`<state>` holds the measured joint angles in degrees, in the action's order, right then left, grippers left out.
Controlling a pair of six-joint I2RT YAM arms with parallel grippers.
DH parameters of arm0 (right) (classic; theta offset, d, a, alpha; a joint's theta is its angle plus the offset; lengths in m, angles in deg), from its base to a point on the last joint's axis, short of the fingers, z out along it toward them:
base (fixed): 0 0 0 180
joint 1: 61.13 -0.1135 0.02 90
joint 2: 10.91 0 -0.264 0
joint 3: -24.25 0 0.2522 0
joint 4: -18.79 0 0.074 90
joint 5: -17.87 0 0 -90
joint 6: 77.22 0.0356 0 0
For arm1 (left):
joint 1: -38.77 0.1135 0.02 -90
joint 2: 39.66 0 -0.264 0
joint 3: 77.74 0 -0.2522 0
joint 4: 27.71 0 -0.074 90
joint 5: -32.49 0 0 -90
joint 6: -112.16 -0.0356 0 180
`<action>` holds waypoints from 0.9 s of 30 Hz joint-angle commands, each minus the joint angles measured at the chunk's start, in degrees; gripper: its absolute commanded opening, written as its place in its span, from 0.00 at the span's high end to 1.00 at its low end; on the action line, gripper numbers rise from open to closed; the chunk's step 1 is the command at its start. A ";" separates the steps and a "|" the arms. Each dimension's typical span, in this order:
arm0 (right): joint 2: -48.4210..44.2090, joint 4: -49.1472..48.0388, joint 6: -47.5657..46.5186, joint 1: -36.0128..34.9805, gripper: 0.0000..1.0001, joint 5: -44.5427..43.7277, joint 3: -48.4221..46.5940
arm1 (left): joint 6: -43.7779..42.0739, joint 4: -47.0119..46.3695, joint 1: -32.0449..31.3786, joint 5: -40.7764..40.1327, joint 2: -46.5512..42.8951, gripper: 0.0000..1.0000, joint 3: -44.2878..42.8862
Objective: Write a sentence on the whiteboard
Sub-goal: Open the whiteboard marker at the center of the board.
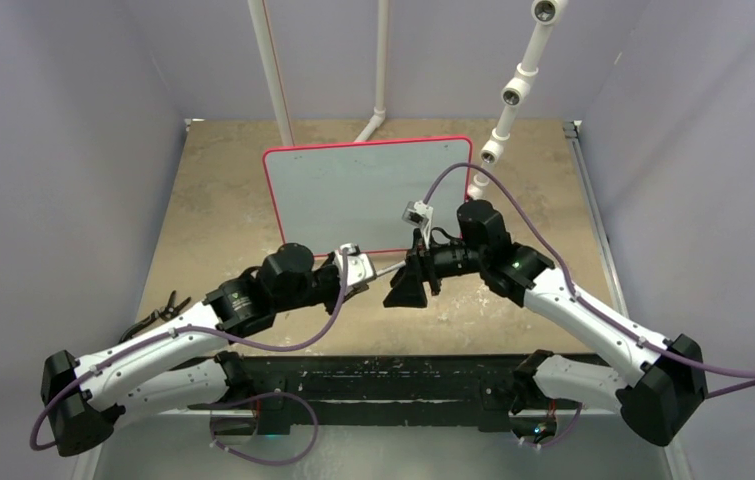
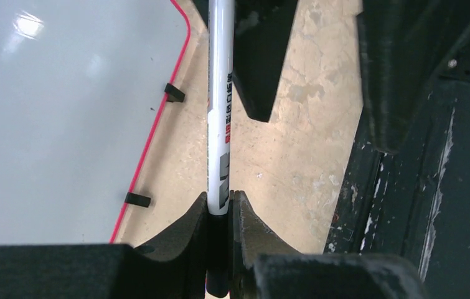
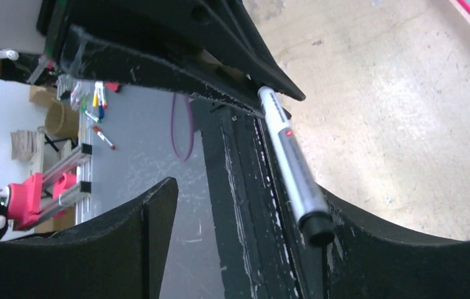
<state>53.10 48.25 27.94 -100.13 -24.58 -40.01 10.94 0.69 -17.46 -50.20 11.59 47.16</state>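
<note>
The whiteboard (image 1: 368, 195) with its red rim lies flat at the middle back of the table, and its surface (image 2: 58, 112) looks blank; no sentence shows on it. My left gripper (image 1: 363, 272) (image 2: 231, 194) is shut on a white marker (image 2: 220, 112), gripping it near one end. The marker (image 1: 385, 268) reaches across to my right gripper (image 1: 405, 290), just in front of the board's near edge. In the right wrist view my right gripper (image 3: 248, 187) stands open. The marker (image 3: 288, 162) leans along its right finger (image 3: 369, 249), and the black end pokes past the tip.
White pipe stands (image 1: 275, 80) rise behind the board, and another with joints (image 1: 513, 95) at the back right. A black rail (image 1: 403, 385) runs along the near edge between the arm bases. Small black feet (image 2: 173, 92) stick out from the board's rim.
</note>
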 commanded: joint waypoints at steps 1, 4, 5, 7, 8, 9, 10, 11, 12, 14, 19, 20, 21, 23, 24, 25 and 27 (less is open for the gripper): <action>-4.12 -19.47 13.43 -0.27 0.26 -1.06 4.57 | 3.68 -3.59 2.87 8.02 -1.11 1.00 -0.85; -5.84 -28.23 20.14 -0.20 0.25 -4.49 8.08 | 4.53 -3.33 2.96 8.86 -0.81 1.00 -1.32; -6.22 -30.60 21.97 -0.21 0.25 -5.56 9.06 | 4.88 -3.44 3.01 8.94 -0.80 1.00 -1.34; -6.66 -35.47 25.36 -0.27 0.26 -7.01 11.36 | 5.37 -3.47 3.05 9.06 -0.64 1.00 -1.55; -6.78 -37.80 27.59 -0.27 0.27 -7.64 12.36 | 5.47 -3.47 3.05 9.21 -0.62 1.00 -1.61; -6.87 -39.61 28.81 -0.28 0.28 -8.19 13.14 | 5.69 -3.52 3.05 9.26 -0.54 1.00 -1.63; -6.83 -40.89 29.61 -0.27 0.30 -8.58 13.70 | 5.91 -3.55 3.05 9.27 -0.53 1.00 -1.72; -6.73 -41.98 30.14 -0.24 0.32 -8.34 13.95 | 6.13 -3.56 3.10 9.22 -0.45 1.00 -1.72; -6.52 -42.69 30.41 -0.28 0.34 -7.84 13.96 | 6.23 -3.56 3.14 9.03 -0.32 1.00 -1.81; -6.00 -42.86 30.47 -0.25 0.40 -6.75 13.70 | 6.59 -3.41 3.14 8.36 -0.02 1.00 -1.96; -5.34 -40.40 28.86 -0.24 0.51 -4.98 12.74 | 7.28 -3.00 3.31 7.38 0.67 1.00 -2.60; -5.34 -39.92 28.49 -0.25 0.51 -4.82 12.61 | 7.46 -3.02 3.32 7.08 0.77 1.00 -2.65; -5.23 -39.32 28.04 -0.26 0.52 -4.82 12.51 | 7.63 -2.99 3.36 6.70 0.91 1.00 -2.73; -5.12 -38.12 27.15 -0.27 0.52 -5.46 12.44 | 7.89 -3.03 3.49 6.41 1.04 1.00 -2.85; -5.00 -37.82 26.86 -0.27 0.52 -5.73 12.44 | 7.96 -3.11 3.49 6.39 1.09 1.00 -2.91; -4.89 -37.71 26.69 -0.24 0.52 -5.84 12.52 | 8.04 -3.17 3.56 6.40 1.11 1.00 -2.89; -4.41 -37.76 26.44 -0.32 0.54 -5.56 12.53 | 8.21 -3.29 3.58 6.36 1.20 1.00 -2.87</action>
<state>48.42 11.49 55.41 -100.00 -31.16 -25.91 17.30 -0.60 -14.53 -42.68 12.33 46.76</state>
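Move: The left hand already grips the capped end of the whiteboard marker. For the open right hand, the white barrel lies about 3 cm to the left, 1 cm ahead and 3 cm above; the left gripper is some 9 cm left, 1 cm back and 2 cm higher. The whiteboard's middle is roughly 18 cm ahead, 8 cm left and 8 cm below. From the left hand, the barrel is about 6 cm right, 2 cm ahead and 1 cm up. Right hand rises about 4 cm, edging forward and left, tilts fingers up some 20 degrees, half-closing around the barrel. ##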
